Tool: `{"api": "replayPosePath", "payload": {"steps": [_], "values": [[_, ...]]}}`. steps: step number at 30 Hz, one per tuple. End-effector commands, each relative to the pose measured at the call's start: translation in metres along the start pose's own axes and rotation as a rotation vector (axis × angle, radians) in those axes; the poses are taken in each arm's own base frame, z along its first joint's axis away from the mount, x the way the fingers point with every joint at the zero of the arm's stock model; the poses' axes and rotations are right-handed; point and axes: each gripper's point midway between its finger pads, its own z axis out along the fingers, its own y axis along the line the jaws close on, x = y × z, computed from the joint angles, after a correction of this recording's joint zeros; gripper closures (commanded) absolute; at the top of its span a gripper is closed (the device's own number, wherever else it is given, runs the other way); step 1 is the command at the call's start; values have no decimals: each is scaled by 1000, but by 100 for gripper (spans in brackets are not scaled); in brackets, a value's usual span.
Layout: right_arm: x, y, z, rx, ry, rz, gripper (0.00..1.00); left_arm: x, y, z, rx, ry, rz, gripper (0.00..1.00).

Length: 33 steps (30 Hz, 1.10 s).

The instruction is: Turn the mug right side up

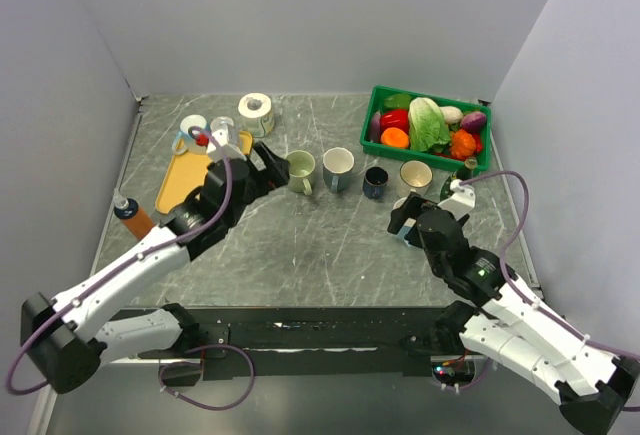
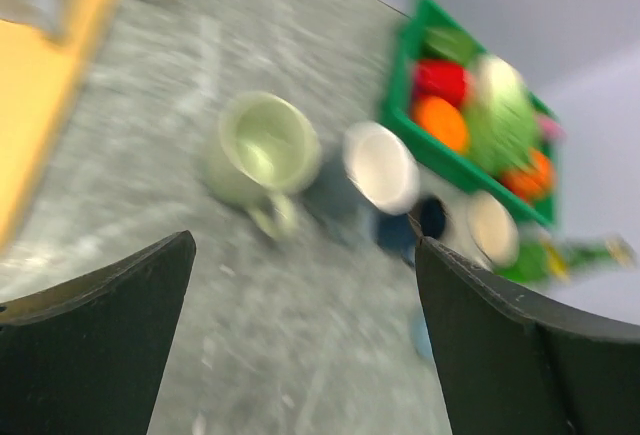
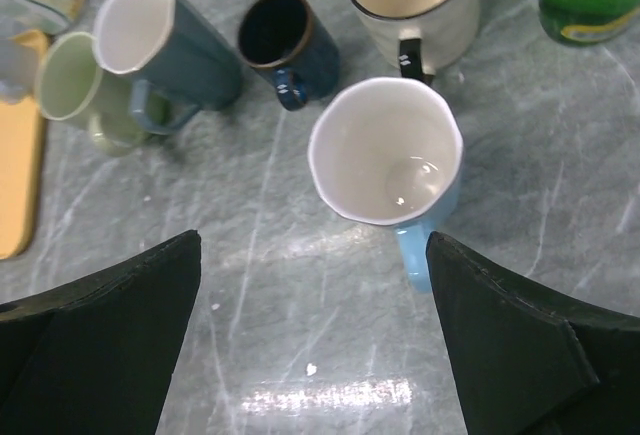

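A light blue mug (image 3: 385, 150) stands upright, mouth up and empty, with its handle (image 3: 412, 260) toward my right gripper. My right gripper (image 3: 312, 243) is open and empty just short of the mug, which it partly hides in the top view (image 1: 404, 203). Upright mugs stand in a row: green (image 1: 300, 170), blue-grey (image 1: 338, 168), dark navy (image 1: 375, 181) and cream (image 1: 416, 175). My left gripper (image 1: 272, 170) is open and empty above the table, just left of the green mug (image 2: 262, 150). The left wrist view is blurred.
A green crate (image 1: 380, 95) of vegetables sits at the back right, with a green bottle (image 1: 468, 170) in front of it. A yellow tray (image 1: 185, 180) with a glass cup and a mug lies at the left. A tape roll (image 1: 256, 108) and an orange bottle (image 1: 131, 217) are also at the left.
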Motion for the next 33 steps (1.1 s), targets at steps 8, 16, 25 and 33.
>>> {"api": "replayPosePath", "payload": {"steps": [8, 16, 25, 33], "values": [[-37, 20, -29, -138, -59, 45, 0, -68, 107, 114, -412, -36, 40, 4], [-38, 15, -34, -139, -71, 66, 2, -70, 146, 179, -532, 59, 80, 9], [-40, 10, -39, -125, -72, 79, 3, -43, 182, 208, -605, 134, 104, 33], [-38, 4, -42, -126, -76, 100, 3, -32, 198, 221, -622, 173, 125, 32]]}}
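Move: Some 28 cm ahead of the left hand, about 14 cm to its left and 20 cm below it stands the upside-down gray mug, on the yellow tray. The tray's light-blue mug is about 9 cm to the gray mug's left, level with it; the paper roll is some 9 cm to its right and 4 cm farther out. The green mug is about 18 cm ahead of the left hand and 6 cm to its right. From the right hand, the gray mug lies roughly 33 cm ahead and 52 cm left. Sweeping fast forward and left towards the gray mug, the left hand covers about 20 cm out and 12 cm sideways, then sinks almost straight down, 17 cm in all, to just short of the handle. Its wrist tips down nearly 30 degrees and turns some 20 counter-clockwise, left side rising; the fingers narrow partway. The right hand, still open, rises about 3 cm and backs off slightly. ##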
